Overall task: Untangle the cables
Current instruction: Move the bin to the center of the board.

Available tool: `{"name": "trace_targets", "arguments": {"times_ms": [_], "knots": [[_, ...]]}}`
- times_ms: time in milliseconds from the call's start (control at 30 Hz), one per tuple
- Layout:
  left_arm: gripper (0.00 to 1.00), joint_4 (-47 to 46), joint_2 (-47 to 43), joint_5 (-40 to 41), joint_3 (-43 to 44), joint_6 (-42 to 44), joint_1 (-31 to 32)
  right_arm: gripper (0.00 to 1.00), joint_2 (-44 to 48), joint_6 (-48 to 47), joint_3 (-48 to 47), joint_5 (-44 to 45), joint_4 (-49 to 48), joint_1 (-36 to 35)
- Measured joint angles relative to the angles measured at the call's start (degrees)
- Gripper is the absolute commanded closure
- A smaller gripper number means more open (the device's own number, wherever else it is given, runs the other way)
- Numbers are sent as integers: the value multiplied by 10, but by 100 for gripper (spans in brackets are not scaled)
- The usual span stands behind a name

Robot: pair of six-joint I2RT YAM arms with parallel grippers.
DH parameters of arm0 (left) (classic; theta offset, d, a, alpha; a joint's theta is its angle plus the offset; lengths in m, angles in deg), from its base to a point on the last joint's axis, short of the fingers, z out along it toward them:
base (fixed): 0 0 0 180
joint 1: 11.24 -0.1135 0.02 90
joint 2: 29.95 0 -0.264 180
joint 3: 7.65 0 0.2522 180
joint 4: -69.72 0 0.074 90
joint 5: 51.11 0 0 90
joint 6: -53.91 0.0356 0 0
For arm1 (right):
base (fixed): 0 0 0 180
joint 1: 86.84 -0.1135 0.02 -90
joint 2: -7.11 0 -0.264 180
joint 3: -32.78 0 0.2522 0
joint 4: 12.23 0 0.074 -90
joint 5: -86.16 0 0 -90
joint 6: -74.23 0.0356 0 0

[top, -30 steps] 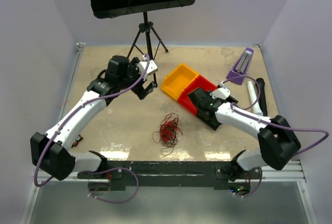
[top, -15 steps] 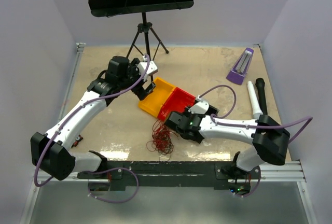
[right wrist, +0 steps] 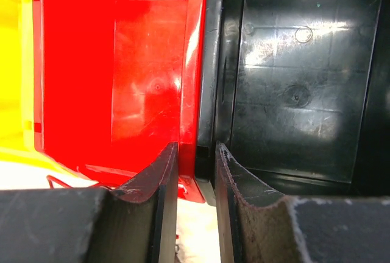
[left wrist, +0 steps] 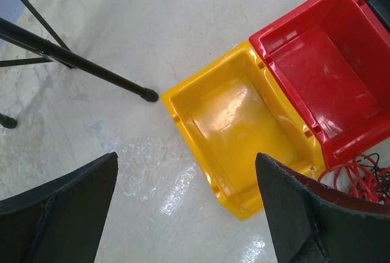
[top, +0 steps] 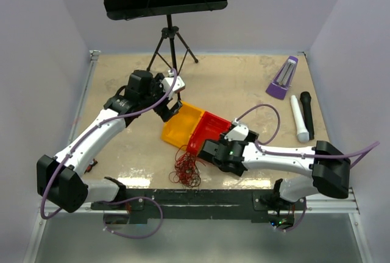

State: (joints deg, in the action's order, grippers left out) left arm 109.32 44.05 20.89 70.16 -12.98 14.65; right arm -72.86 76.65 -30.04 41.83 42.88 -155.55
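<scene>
The cables [top: 187, 168] are a small loopy clump of thin red and black wires near the table's front edge, touching the red bin [top: 209, 130]. They also show at the corner of the left wrist view, cables [left wrist: 359, 175]. Three bins sit joined in a row: yellow bin [top: 181, 124], red, and a black bin [right wrist: 298, 74]. My right gripper [right wrist: 196, 147] is shut on the adjoining walls of the red bin [right wrist: 146, 74] and the black bin. My left gripper [left wrist: 186, 159] hangs wide open above the table beside the yellow bin [left wrist: 237, 117], holding nothing.
A music stand's tripod [top: 172, 38] stands at the back, one leg [left wrist: 73, 62] close to my left gripper. A purple wedge-shaped object [top: 283, 77] and a white microphone [top: 297, 119] beside a black one [top: 306, 112] lie at the right.
My right arm has dragged the joined bins from the right-middle toward the near left, up against the cables. The cable clump has shifted slightly toward the front. The left arm barely moved.
</scene>
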Motion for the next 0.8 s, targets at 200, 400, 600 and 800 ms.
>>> {"name": "trace_targets", "arguments": {"times_ms": [200,400,600,800], "knots": [[0,0,0,0,0,0,0,90,-8,-101,-2,0,-45,-18],[0,-1,0,2,-1,0,0,89,-87,-210,-71,19,-81,-15],[0,-5,-8,8,-15,0,0,91,-146,-337,-121,11,-165,54],[0,-8,-22,17,-42,0,-2,62,-145,-445,-121,4,-244,141]]}}
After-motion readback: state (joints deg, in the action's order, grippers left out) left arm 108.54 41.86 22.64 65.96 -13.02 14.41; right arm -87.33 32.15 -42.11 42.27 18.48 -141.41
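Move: The bin's middle, its red compartment, lies about 8 cm ahead of the right hand, 2 cm to its left and 3 cm down; this hand already pinches the red-black divider near its robot-side end. The board's centre is some 14 cm ahead and 5 cm left, 6 cm lower. The red cables lie about 12 cm left and 6 cm back, the stand's nearest foot 20 cm ahead and 13 cm left. From the left hand, the bin's middle is roughly 17 cm right, 3 cm back and 13 cm down. The bin's red-black divider stays pinched in the right fingers, which swing it left about 6 cm while starting forward, then carry it on forward to some 12 cm in all, easing back right a little and rising about 2 cm. The hand turns counter-clockwise and rolls its left side down, each about 15 degrees. Late on, the open left hand begins to sink slightly. ##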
